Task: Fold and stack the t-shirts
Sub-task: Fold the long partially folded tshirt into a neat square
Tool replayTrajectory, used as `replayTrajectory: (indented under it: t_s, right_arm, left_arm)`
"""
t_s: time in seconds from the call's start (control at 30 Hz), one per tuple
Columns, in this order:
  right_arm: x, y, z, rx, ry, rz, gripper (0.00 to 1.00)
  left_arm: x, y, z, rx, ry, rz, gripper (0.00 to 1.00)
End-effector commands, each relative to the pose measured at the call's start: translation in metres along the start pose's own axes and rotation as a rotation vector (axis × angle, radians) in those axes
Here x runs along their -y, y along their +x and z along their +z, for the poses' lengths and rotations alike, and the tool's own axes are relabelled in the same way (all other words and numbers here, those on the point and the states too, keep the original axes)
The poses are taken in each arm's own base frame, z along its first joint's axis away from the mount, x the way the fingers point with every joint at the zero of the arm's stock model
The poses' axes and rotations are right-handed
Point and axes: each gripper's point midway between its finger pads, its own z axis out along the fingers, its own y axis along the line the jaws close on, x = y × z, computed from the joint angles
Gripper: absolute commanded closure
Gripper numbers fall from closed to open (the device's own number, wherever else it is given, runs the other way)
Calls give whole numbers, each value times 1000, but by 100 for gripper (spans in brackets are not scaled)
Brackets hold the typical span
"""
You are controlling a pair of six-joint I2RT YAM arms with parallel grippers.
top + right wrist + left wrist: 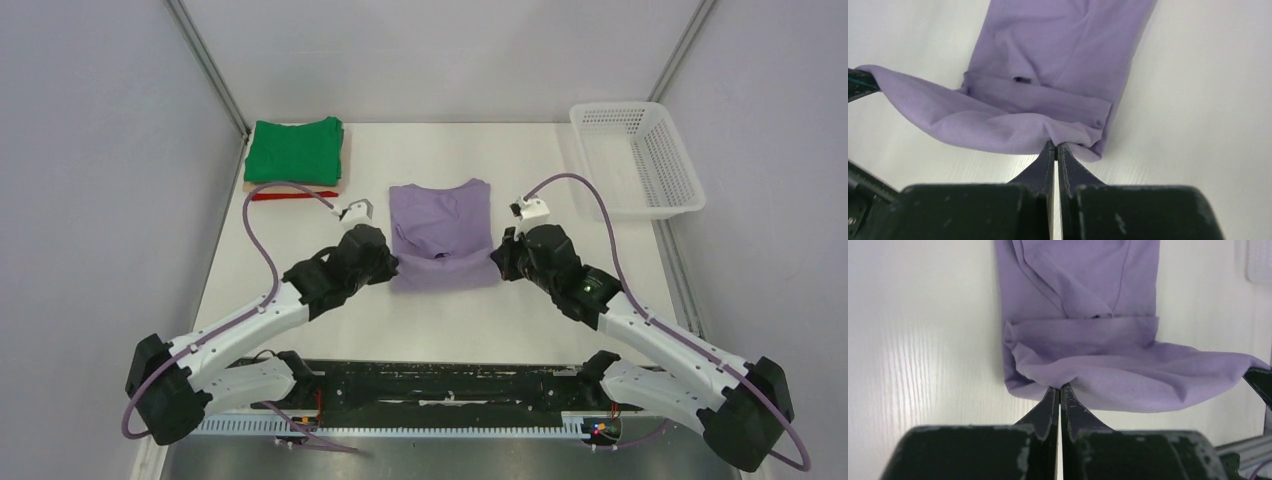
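A lavender-purple t-shirt (441,225) lies mid-table, folded into a broad rectangle. Its near hem is raised off the table and sags between the two arms (1128,385) (998,127). My left gripper (393,264) (1060,387) is shut on the hem's left corner. My right gripper (497,262) (1055,145) is shut on the hem's right corner. A stack of folded t-shirts stands at the back left: a green one (296,150) on top, a tan edge and a red edge (290,196) showing under it.
A white mesh basket (636,158) stands at the back right of the table. Grey walls and metal frame rails close in the left and right sides. The arm bases and a black rail (450,385) run along the near edge.
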Motion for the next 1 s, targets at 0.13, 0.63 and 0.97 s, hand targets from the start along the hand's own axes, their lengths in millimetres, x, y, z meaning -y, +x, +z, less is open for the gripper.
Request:
replayTrajectory:
  t_s: [0.13, 0.63, 0.97]
  right_arm:
    - [35, -87, 27, 179, 165, 8, 100]
    - [59, -142, 92, 172, 110, 21, 100]
    - [79, -159, 147, 152, 91, 53, 100]
  left_arm:
    - [16, -84, 37, 136, 21, 69, 98]
    - [-2, -160, 101, 169, -75, 63, 98]
    - [-21, -180, 159, 120, -97, 48, 98]
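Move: Both hands hold the near edge of the purple t-shirt up off the table. The shirt's far-left corner lies about 21 cm ahead of the left hand, 2 cm left and 14 cm below; the green stack is some 30 cm ahead and 28 cm left. The far-right corner is about 20 cm straight ahead of the right hand and 14 cm down, the white basket roughly 25 cm ahead, 37 cm right. Both hands, still pinching the raised edge, sweep it forward about 20 cm, nearly level, towards the far corners. ##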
